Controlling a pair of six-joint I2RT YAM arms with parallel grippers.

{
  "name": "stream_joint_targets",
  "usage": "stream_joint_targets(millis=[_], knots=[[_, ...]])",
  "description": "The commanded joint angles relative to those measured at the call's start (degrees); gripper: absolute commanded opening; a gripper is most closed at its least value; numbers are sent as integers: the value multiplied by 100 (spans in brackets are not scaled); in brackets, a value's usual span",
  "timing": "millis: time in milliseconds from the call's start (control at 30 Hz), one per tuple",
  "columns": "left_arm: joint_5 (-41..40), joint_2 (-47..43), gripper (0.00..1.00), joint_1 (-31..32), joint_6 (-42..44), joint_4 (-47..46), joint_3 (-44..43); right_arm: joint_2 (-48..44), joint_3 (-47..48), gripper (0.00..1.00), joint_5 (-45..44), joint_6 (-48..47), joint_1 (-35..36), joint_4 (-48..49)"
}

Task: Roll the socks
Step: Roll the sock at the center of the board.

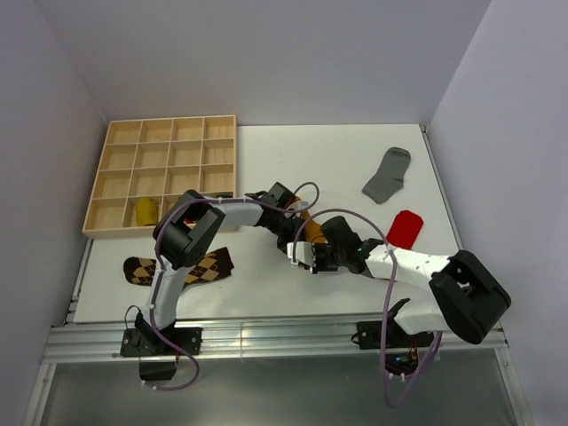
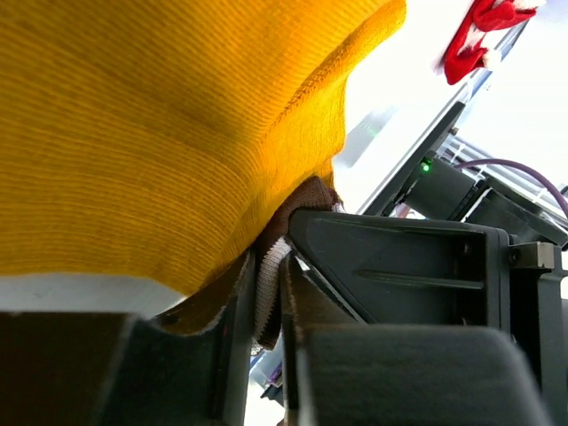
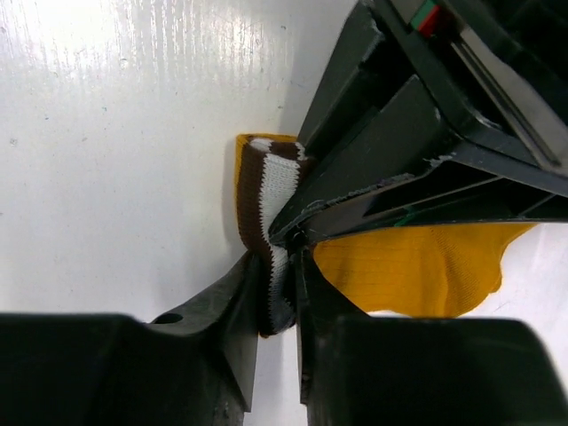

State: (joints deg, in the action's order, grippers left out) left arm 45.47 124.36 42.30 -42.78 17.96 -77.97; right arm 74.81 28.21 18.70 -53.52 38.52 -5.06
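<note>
A mustard-orange sock with a brown-and-white striped cuff is held between both arms at mid-table. My left gripper is shut on the cuff's edge, and the sock's body fills that view. From the opposite side my right gripper is shut on the same cuff, right beside the left fingers. In the top view the left gripper and right gripper meet over the sock. A grey sock and a red sock lie flat at the right. An argyle sock lies near the left arm.
A wooden compartment tray stands at the back left, with a yellow rolled bundle in one front cell. The red sock also shows beyond the right arm in the left wrist view. Walls close in the table on three sides.
</note>
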Motion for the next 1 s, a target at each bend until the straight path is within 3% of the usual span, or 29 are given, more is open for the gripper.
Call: stream_joint_targets(millis=[0,133,367,600,767,967], knots=[[-662,-16,23,-29,52,-160,413,174,202,20,97,113,-38,-504],[-864,-367,32,-91,-239,-582,766,324,457,16,713,175,-354,-1127],[-1504,-1106,36,-99,-871,-1329,1477,806,1309,13,1961,-123,-1170,-2568],[-2602,-2028,38,-91,-1258,-1978,2400,2544,2977,13,2981,-958,-1944,-5088],[-3771,-2810,39,67,-751,-2218,2814,3540,3911,13,3149,-960,-2331,-6163],[-5231,-3189,47,989,568,-2437,2726,4295,4535,13,2973,-170,-2411,-6227]])
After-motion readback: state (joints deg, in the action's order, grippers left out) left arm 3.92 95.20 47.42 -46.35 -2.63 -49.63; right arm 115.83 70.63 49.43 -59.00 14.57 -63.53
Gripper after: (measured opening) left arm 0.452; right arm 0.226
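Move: Both my hands are on the striped cuff of the mustard sock: its middle sits about 2 cm left of my right fingertips and 1 cm right of my left ones, roughly 1 cm below both. The sock's toe lies some 13 cm ahead and 6 cm left of my right hand. From that same hand the red sock is about 21 cm right and 3 cm ahead, the gray sock 19 cm right and 20 cm ahead. I keep the cuff pinched in my right fingers and roll that wrist about 60 degrees, so its fingers swing from pointing slightly forward to pointing back towards the base, while the hand slides some 3 cm right, low over the board. My left fingers open off the cuff and that hand pulls away left about 6 cm, then forward and up as its fingers swing forward. ##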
